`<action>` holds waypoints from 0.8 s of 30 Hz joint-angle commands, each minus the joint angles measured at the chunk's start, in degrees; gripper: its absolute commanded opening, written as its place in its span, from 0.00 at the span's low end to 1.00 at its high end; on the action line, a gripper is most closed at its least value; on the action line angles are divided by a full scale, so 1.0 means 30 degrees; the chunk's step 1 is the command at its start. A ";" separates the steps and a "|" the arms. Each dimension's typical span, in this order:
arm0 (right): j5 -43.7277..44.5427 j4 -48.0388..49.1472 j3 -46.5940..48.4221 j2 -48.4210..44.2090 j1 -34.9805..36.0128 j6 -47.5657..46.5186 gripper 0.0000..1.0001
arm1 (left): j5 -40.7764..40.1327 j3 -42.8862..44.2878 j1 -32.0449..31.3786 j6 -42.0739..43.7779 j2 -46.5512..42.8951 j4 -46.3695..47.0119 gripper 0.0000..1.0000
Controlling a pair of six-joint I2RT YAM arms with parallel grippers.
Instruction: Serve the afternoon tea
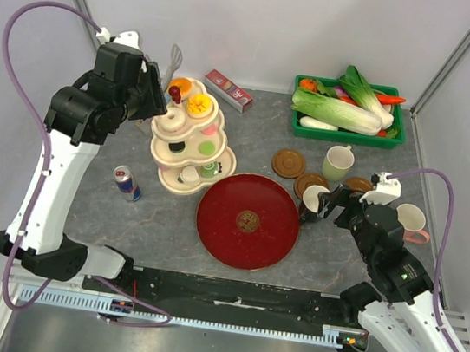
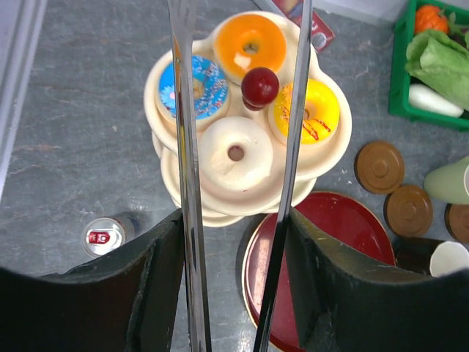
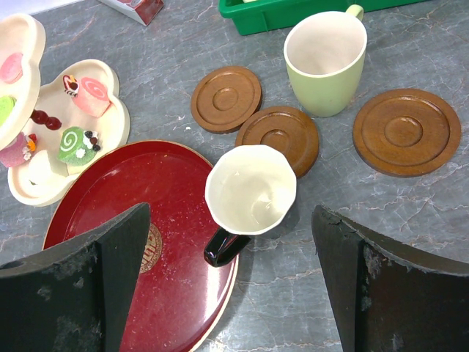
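Observation:
My left gripper (image 2: 233, 220) is part open, holding metal tongs (image 2: 187, 169), whose two arms press against the jaws' inner faces. It hovers by the cream tiered stand (image 1: 189, 139). In the left wrist view the tong arms straddle a white donut (image 2: 236, 152) on the top tier, beside blue (image 2: 194, 86), orange (image 2: 250, 45) and yellow (image 2: 308, 111) donuts. My right gripper (image 3: 231, 213) is open above a black mug with a white inside (image 3: 250, 189), at the red tray's edge (image 3: 110, 213). A pale green mug (image 3: 326, 55) and three brown coasters (image 3: 226, 98) stand behind it.
A drink can (image 1: 126, 182) stands left of the red tray (image 1: 248, 222). A green crate of vegetables (image 1: 349, 113) sits at the back right, with a red box (image 1: 229, 90) behind the stand. Another mug (image 1: 412, 221) is by my right arm.

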 commanded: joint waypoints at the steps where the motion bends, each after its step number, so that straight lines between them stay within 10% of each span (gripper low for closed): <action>1: 0.0112 0.0518 0.0027 0.0092 0.0015 0.0093 0.98 | -0.1475 0.1193 0.0143 -0.0019 -0.0410 -0.0190 0.60; 24: 0.0668 0.0430 0.0056 -0.0142 0.0014 0.0151 0.98 | 0.6640 0.4563 -0.0936 0.0010 0.0995 0.3354 0.59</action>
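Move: The left hand, still holding the tongs, is over the near edge of the cake stand's top tier: the white donut lies about 3 cm ahead, 2 cm right and 12 cm below. The handle knob is some 6 cm ahead, 3 right; the soda can 2 cm back, 13 left; the red tray 8 cm back, 20 right, far below. From the idle right hand the white donut is roughly 10 cm ahead and 35 cm left. Left hand lifts the tongs about 8 cm off above the stand, then also swings right 5 cm, tilting up. ##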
